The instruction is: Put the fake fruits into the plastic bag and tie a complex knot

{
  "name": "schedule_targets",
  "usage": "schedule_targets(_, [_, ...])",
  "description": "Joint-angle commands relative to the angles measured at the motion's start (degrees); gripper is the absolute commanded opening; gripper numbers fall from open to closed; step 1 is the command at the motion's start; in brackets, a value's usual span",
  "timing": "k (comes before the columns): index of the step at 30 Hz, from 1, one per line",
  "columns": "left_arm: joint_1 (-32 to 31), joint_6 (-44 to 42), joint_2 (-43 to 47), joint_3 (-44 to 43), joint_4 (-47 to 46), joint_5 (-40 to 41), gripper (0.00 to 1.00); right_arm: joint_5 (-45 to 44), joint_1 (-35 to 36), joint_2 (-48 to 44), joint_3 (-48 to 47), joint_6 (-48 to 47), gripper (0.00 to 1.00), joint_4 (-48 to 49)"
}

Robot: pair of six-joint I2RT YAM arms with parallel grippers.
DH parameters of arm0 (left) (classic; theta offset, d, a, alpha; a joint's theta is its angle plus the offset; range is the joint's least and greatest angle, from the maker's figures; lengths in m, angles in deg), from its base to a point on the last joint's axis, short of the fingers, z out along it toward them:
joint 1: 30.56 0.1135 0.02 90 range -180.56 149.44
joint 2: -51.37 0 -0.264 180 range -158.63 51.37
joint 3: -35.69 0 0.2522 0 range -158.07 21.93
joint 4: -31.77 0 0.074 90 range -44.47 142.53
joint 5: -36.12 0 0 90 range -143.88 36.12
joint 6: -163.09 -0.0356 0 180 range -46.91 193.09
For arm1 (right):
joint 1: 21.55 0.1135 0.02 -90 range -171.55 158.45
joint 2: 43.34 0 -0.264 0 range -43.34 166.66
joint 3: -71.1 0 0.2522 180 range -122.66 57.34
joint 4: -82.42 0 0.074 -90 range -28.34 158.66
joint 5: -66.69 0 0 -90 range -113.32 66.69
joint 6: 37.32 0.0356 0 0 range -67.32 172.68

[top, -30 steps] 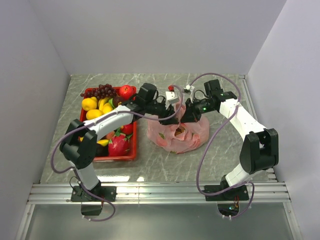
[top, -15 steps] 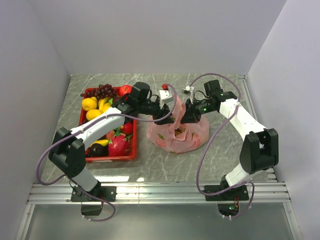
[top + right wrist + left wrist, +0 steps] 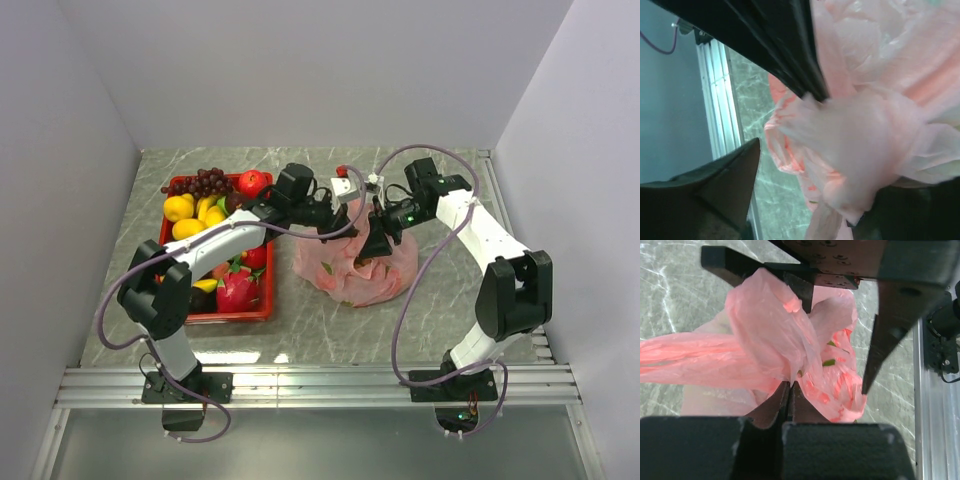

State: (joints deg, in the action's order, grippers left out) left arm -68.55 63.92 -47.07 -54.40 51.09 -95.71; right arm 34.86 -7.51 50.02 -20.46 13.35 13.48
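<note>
The pink plastic bag lies mid-table with fake fruits showing through its film. My left gripper is over the bag's top and its jaws are shut on a pinch of the pink film. Above that pinch the knot stands as a loose gathered bunch. My right gripper is open, its fingers spread either side of the bunch without pinching it. More fake fruits fill the red tray.
The red tray sits left of the bag with grapes, a red apple, lemons and a dragon fruit. Grey walls close in left, right and back. A metal rail runs along the near edge.
My left gripper has shut on the bag's film after swinging left and back. My right gripper has opened and let go of the film.
</note>
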Motion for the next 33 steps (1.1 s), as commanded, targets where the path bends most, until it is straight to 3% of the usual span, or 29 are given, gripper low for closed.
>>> schedule_targets(1, [-1.64, 1.26, -0.36, -2.85, -4.68, 1.21, 0.00, 1.94, 0.55, 0.33, -2.45, -0.66, 0.71, -1.61])
schedule_targets(6, [-2.78, 2.57, -0.53, -2.59, -6.52, 1.66, 0.00, 3.61, 0.55, 1.82, -2.88, 1.35, 0.70, -1.07])
schedule_targets(9, [-3.13, 2.93, -0.27, -2.50, -7.05, 2.18, 0.00, 3.79, 0.55, 2.53, -2.80, 2.50, 0.64, -0.20])
schedule_targets(12, [-3.22, 3.98, -0.27, -3.03, -7.41, 1.92, 0.00, 3.18, 0.55, 2.53, -1.83, 4.17, 0.50, 2.26])
schedule_targets(13, [-3.14, 4.24, -0.27, -3.29, -7.06, 2.01, 0.00, 3.09, 0.46, 2.44, -1.66, 4.35, 0.35, 3.05])
schedule_targets(15, [-2.96, 4.69, -0.18, -3.73, -5.75, 2.79, 0.01, 2.74, 0.46, 2.09, -1.13, 4.44, 0.23, 3.50])
schedule_targets(17, [-2.26, 4.07, 1.13, -3.21, -3.46, 3.06, 0.10, 1.95, 0.37, 1.83, -0.78, 4.00, 0.06, 3.58])
schedule_targets(18, [-1.65, 3.98, 1.83, -2.94, -3.02, 2.98, 0.15, 1.68, 0.20, 1.39, -0.60, 3.91, 0.02, 3.85])
schedule_targets(19, [-0.94, 4.59, 2.80, -2.68, -2.14, 2.63, 0.26, 1.51, 0.11, 1.12, -0.51, 4.09, 0.00, 4.37])
schedule_targets(27, [10.30, 10.92, 11.16, -2.93, 0.94, 2.70, 0.65, 2.55, -0.25, -1.86, 0.98, -1.70, 0.00, 2.81])
schedule_targets(33, [12.07, 15.39, 2.31, -13.30, 5.16, 2.98, 0.73, 3.71, 0.19, -2.75, 0.99, -10.94, 0.00, 0.25])
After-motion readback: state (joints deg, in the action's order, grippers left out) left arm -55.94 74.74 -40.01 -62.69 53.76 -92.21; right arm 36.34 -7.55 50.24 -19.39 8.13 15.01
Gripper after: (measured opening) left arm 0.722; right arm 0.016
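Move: The bunched end of the plastic bag, still pinched by the left fingers, stands almost inside the right hand's open jaws, about 1 cm ahead, 1 cm left and 1 cm below. From the left hand the middle of that bunch is roughly 2 cm back, 3 cm right and 2 cm down. The filled bag body sits about 3 cm back, 1 cm left and some 12 cm below the right hand. The red crate's middle lies around 33 cm left, 2 cm back and 17 cm below the left hand. The right fingers shut from wide open onto the bunched bag end while that hand eases down and forward about 1 cm, then keep their pinch as it drifts most of the way back. The left hand, still pinching, first feeds about 2 cm to the right, then opens wide, lets go and swings away from the bag, up some 10 cm, left and forward, turning roughly 20 degrees counter-clockwise. ##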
